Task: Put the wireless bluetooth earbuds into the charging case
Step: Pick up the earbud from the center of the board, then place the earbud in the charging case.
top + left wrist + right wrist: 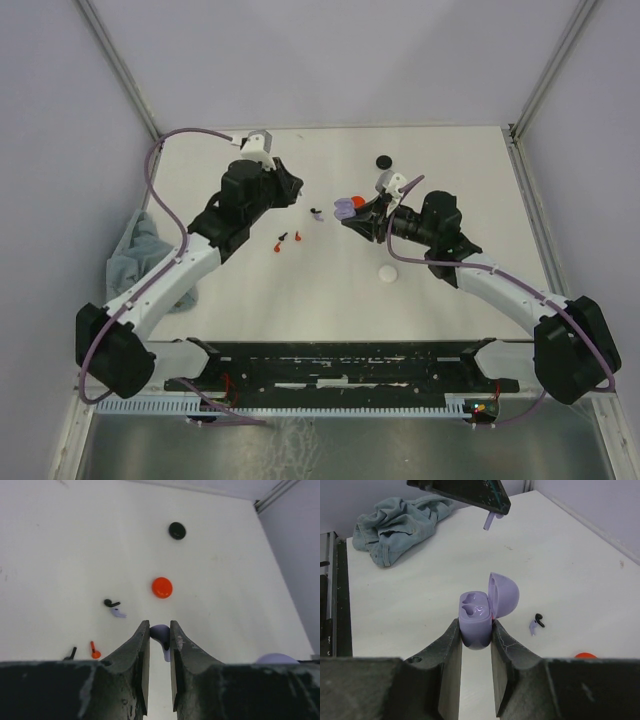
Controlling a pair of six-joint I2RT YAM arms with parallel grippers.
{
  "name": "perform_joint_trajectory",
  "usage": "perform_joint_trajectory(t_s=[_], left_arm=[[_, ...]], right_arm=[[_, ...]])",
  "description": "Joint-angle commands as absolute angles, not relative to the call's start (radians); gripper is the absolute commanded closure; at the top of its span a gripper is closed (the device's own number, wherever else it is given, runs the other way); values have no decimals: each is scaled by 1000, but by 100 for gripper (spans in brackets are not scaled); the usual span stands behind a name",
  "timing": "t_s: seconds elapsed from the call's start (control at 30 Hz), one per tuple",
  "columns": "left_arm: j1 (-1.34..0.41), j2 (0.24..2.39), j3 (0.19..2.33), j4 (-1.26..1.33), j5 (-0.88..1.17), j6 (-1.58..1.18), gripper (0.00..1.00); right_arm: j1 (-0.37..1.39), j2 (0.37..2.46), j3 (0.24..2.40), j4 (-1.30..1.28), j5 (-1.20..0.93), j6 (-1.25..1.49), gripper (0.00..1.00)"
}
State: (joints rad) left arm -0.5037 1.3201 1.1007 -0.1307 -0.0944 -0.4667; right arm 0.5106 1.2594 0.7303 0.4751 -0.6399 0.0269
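Observation:
My left gripper is shut on a lavender earbud, bud up between the fingertips and stem pointing down; it hangs above the table. My right gripper is shut on the lavender charging case, whose lid stands open over two empty wells. In the right wrist view the left fingers hover beyond and above the case, with the held earbud's stem poking out below. From above, the left gripper and the case are a short gap apart. A second lavender earbud lies on the table beside a black one.
A red case and a black case lie closed further back, and a white case sits nearer the arms. Two red earbuds lie left of centre. A crumpled blue-grey cloth sits at the left edge.

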Motion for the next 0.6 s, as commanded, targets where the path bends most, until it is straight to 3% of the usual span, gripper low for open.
perform_joint_trajectory(t_s=[0.0, 0.57], left_arm=[[-571, 1188, 1055, 35, -94, -449, 88], [-754, 1012, 910, 317, -155, -450, 89]], right_arm=[[531, 1229, 770, 614, -659, 51, 91], [614, 1229, 824, 767, -551, 104, 92]])
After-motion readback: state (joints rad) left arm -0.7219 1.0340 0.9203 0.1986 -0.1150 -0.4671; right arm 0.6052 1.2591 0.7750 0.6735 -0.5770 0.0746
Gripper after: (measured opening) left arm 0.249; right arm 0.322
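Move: The left hand already holds the purple earbud; the open purple charging case in the right fingers lies about 10 cm to its right, some 6 cm back and 2 cm lower. On the table, about 24 cm below the left hand, the black-and-purple earbud lies 9 cm ahead and 3 cm right, the red disc 11 cm ahead and 12 cm right. From the right hand, the held earbud is some 10 cm left, 6 cm ahead and 2 cm up. Left hand lifts the held earbud about 10 cm, drawing back and rightward towards the case; right raises case 6 cm, leftward. ##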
